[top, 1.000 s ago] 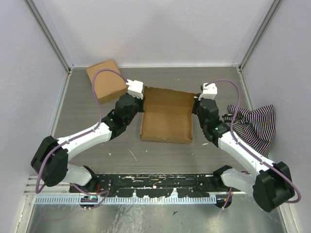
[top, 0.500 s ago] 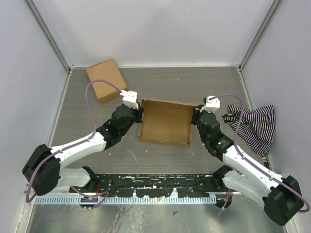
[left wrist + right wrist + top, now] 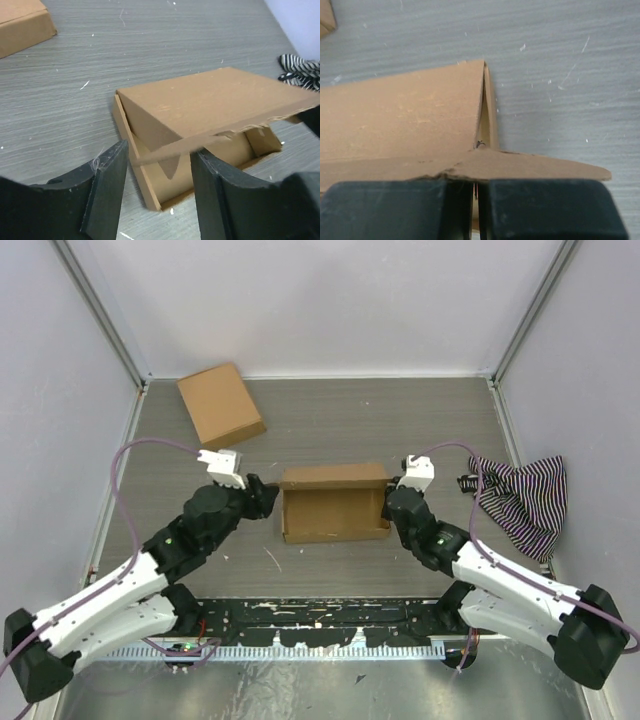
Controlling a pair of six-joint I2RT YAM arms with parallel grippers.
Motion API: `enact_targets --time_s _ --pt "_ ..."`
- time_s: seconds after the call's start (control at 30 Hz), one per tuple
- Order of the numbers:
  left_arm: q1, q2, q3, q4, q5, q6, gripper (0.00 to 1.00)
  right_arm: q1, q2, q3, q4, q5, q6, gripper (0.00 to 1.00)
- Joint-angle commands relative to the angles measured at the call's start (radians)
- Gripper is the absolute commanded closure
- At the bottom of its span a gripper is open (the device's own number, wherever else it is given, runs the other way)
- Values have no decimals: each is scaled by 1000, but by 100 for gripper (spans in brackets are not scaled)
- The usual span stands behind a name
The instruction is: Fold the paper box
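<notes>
The paper box (image 3: 335,508) lies mid-table, its lid partly lowered over the tray and held about half open. In the left wrist view the box (image 3: 210,100) shows a gap under the lid's front edge. My left gripper (image 3: 268,498) stands open at the box's left end, its fingers (image 3: 107,190) either side of the near left corner with nothing in them. At the right end my right gripper (image 3: 390,506) is shut on the paper box. The right wrist view shows its fingers (image 3: 550,205) pinching a thin cardboard wall under the lid's edge (image 3: 400,115).
A smaller, closed brown cardboard box (image 3: 221,405) sits at the back left, also in the left wrist view (image 3: 20,25). A striped cloth (image 3: 520,500) lies crumpled by the right wall. Side walls and a back wall fence the grey table (image 3: 330,430).
The lid has swung down over the tray and the box has barely moved. Both arms drew back. My left gripper has opened and let go.
</notes>
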Motion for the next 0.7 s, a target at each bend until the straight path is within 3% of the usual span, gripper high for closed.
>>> enact_targets --time_s 0.0,0.13,0.23,0.47,0.57,0.67 --pt "-4 -135 -11 -195 -21 -64 41 49 35 -11 -163 63 118 90" --pt "-3 -206 23 -362 -17 -115 41 82 20 31 -297 11 185 61" --pt "-4 -229 34 -393 -27 -136 40 105 -38 67 -419 -74 229 43" --pt "-3 -132 84 -380 -23 -141 39 122 -304 137 -630 -269 288 25" --pt "-4 -52 94 -357 -28 -142 38 122 -340 204 -665 -176 296 17" --pt "-4 34 95 -306 -31 -134 35 122 -243 260 -656 -35 244 8"
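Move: The right hand pinches the raised lid's front flap near its right corner. The front wall it must come down to lies about 5 cm back, 8 cm left and 11 cm below; the lid's middle is 6 cm ahead, 9 cm left, 4 cm lower; the right side wall is 2 cm ahead, 1 cm right, 11 cm lower. From the empty left hand the front wall is some 3 cm back, 12 cm right, 16 cm below, and the lid's middle 8 cm ahead, 12 cm right, 8 cm lower. Down and back about 5 cm each, the right hand takes the pinched flap towards the box's front wall, tipping its fingers down and opening them to let go; it carries on back, then climbs some 8 cm clear, fingers wide. The open left hand draws back and left off the lid's corner, then drifts part-way back to the right while sinking. ##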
